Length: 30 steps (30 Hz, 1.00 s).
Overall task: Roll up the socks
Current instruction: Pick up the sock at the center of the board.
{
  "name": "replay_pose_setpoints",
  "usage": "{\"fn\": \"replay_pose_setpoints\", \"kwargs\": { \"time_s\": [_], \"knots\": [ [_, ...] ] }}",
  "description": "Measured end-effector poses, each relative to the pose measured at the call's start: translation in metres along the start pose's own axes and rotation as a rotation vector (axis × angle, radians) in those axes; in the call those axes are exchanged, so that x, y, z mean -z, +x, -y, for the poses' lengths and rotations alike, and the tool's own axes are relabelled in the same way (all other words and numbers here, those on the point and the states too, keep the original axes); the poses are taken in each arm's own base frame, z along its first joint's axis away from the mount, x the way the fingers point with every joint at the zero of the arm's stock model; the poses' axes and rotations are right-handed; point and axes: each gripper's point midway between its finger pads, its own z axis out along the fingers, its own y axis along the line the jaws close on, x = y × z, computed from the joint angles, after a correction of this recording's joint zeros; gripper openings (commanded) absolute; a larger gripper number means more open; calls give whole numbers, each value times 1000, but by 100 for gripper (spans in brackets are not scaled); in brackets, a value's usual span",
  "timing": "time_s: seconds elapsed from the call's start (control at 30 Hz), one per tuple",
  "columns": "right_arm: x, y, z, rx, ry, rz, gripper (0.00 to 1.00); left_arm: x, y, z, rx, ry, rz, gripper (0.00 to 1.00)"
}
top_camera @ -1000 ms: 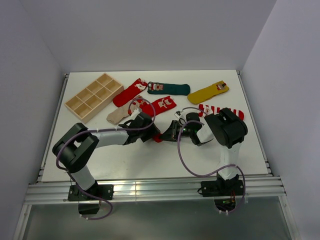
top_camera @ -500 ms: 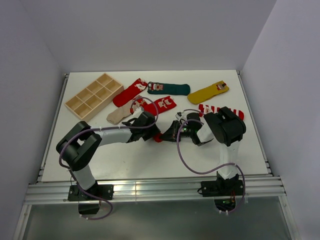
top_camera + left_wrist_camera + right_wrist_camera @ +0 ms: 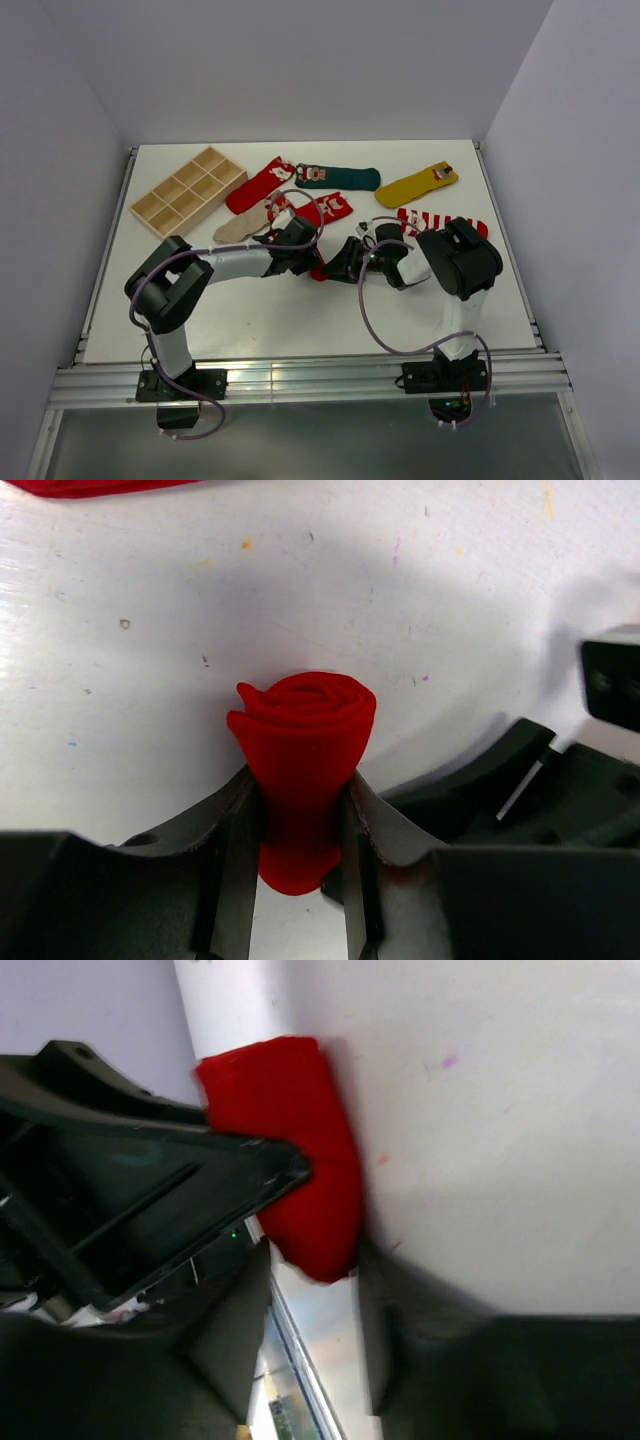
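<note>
A red sock, rolled into a tight roll (image 3: pixel 305 730), lies on the white table between both grippers (image 3: pixel 318 272). My left gripper (image 3: pixel 300 865) is shut on the roll's near end, a finger pressing each side. My right gripper (image 3: pixel 315 1305) comes in from the other side and is open: the roll's other end (image 3: pixel 300 1150) sits at its fingertips with a gap beside it. Flat socks lie behind: red (image 3: pixel 258 185), dark green (image 3: pixel 340 178), mustard yellow (image 3: pixel 417 185), red-and-white striped (image 3: pixel 440 220), beige (image 3: pixel 240 228) and another red (image 3: pixel 322 208).
A wooden compartment tray (image 3: pixel 187 192) stands at the back left of the table. In the right wrist view the left gripper's dark finger (image 3: pixel 150 1200) lies close against the roll. The two grippers nearly meet mid-table.
My left gripper has moved right and closed on the red roll. My right gripper, shut on the roll before, has opened.
</note>
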Motion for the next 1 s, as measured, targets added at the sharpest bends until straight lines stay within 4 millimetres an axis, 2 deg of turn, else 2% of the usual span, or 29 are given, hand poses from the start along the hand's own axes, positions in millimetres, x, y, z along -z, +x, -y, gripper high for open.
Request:
{"fn": "replay_pose_setpoints", "kwargs": {
  "time_s": [0.17, 0.3, 0.47, 0.63, 0.73, 0.77, 0.8, 0.9, 1.0],
  "knots": [
    [20, -4, -4, 77, 117, 78, 60, -1, -1, 2, -15, -5, -3, 0],
    [48, -8, -5, 160, 260, 154, 66, 1, -1, 1, -36, -19, -6, 0],
    [93, -14, -26, 300, 374, 283, 68, 6, -5, -6, -76, -51, -9, 0],
    [144, -18, -57, 434, 448, 427, 73, 22, -27, -34, -129, -140, 2, 0],
    [175, -23, -90, 518, 446, 537, 80, 37, -57, -51, -152, -186, 36, 0],
    [185, -24, -101, 543, 440, 574, 88, 45, -73, -54, -158, -188, 59, 0],
    [194, -24, -110, 561, 434, 607, 90, 52, -87, -55, -162, -184, 84, 0],
    [216, -25, -127, 597, 435, 687, 100, 82, -142, -54, -190, -147, 191, 0],
    [233, -26, -135, 607, 446, 754, 100, 119, -201, -51, -277, -110, 324, 0]
  ]
}}
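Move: The rolled red sock is already pinched in the left fingers, some 3 cm above the board, and the wooden tray lies about 38 cm to that hand's left and 22 cm ahead, at much the same height. On the way, about 3 cm lower, lie the beige sock, 14 cm ahead and 19 left, and a red reindeer sock, 14 ahead and 1 left. From the right hand, its fingers already parting, the roll is roughly 4 cm left and 2 ahead, about level. The right hand comes free of the roll at once, opening its fingers wide as it climbs some 22 cm and draws away about 16 cm to the right, its wrist swinging round by some 60 degrees until the fingers point mostly forward instead of left. The left hand keeps its pinch and hardly stirs at first, then sweeps left, gathering speed, lifting the sock and reaching somewhat forward towards the wooden tray, while the wrist tilts the fingers a little farther forward. ##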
